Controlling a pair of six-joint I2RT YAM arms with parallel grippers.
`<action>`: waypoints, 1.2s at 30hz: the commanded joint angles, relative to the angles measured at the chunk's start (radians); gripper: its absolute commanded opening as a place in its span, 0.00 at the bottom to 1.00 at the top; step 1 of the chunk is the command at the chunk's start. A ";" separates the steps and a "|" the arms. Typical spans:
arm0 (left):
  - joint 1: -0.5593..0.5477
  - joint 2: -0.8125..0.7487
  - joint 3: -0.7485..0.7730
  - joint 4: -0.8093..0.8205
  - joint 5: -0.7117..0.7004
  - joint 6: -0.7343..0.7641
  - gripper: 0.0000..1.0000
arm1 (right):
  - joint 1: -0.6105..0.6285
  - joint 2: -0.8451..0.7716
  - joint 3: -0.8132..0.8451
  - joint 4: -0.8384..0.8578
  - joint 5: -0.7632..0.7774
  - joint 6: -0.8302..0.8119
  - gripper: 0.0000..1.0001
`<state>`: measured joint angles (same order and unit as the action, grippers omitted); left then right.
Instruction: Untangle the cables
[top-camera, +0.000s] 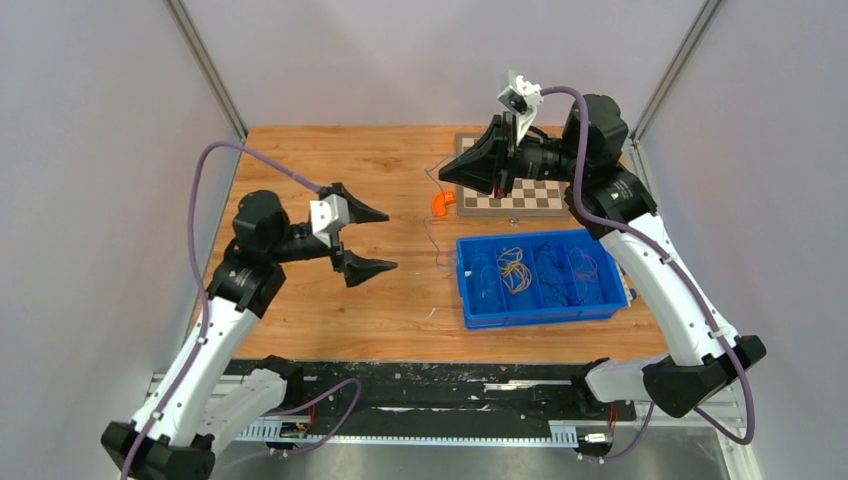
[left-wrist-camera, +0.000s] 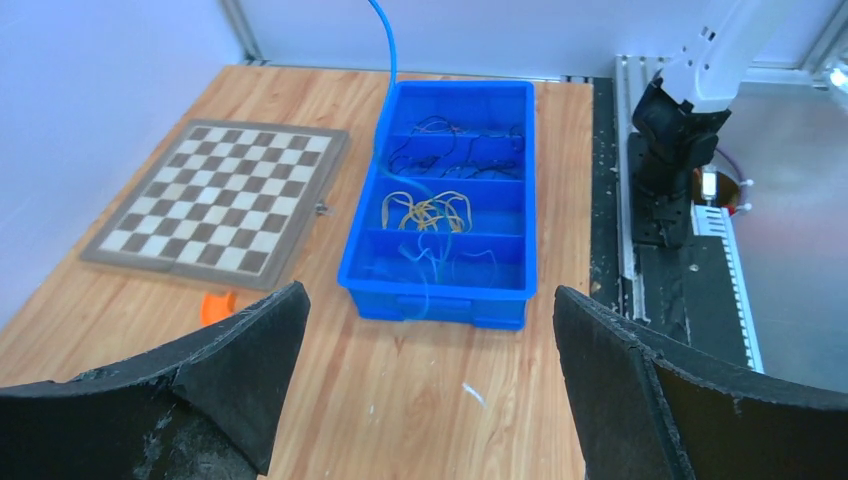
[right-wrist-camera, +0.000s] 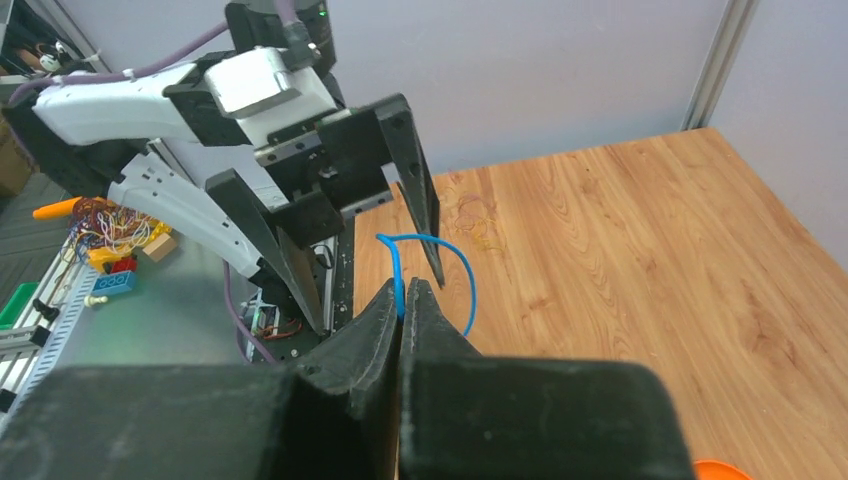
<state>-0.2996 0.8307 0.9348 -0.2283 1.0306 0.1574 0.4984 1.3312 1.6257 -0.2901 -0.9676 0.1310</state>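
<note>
My right gripper is shut on a thin blue cable that curls out past its tips. It hangs high over the table's back middle. From there the blue cable hangs free beside the blue bin. Inside the bin lie yellow cables, black cables and more blue ones, each colour in its own compartment. My left gripper is wide open and holds nothing. It hovers above bare wood left of the bin and faces it. Its fingers show ahead of the right gripper.
A chessboard lies at the back behind the blue bin. A small orange piece rests on the wood by the board's left edge. Grey walls close in the table on three sides.
</note>
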 joint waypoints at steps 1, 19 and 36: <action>-0.136 0.099 0.016 0.164 -0.111 -0.070 1.00 | 0.016 -0.005 -0.002 0.047 0.010 0.021 0.00; -0.314 0.258 -0.048 0.416 -0.201 -0.256 0.04 | -0.090 -0.055 -0.052 0.076 0.152 0.063 0.00; -0.305 0.251 0.182 0.215 -0.227 -0.839 0.00 | -0.044 -0.232 -0.445 -0.350 0.134 -0.493 0.79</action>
<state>-0.6071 1.0473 1.0477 0.0811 0.8429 -0.5293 0.4538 1.1805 1.0679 -0.5030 -0.8570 -0.1486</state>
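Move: The blue cable hangs from the right hand's closed fingers; the stretch the open left fingers go for lies some 10 cm to the left hand's right, about 3 cm ahead and 5 cm lower. From the right hand that stretch is roughly 16 cm straight below. The blue bin's middle is about 33 cm right of the left hand, 8 cm ahead and 30 cm lower; the orange piece sits around 11 cm right, 27 cm ahead and 32 cm below. Rightward and slightly down, the open left hand reaches about 10 cm to the hanging blue cable, shuts its fingers on it, then draws back a little and rises nearly 10 cm, its fingers tipping downward. The right hand, at first almost still, swings briefly forward and right, then drops some 20 cm while coming back, towards the bin, and opens about halfway, letting go of the cable. ##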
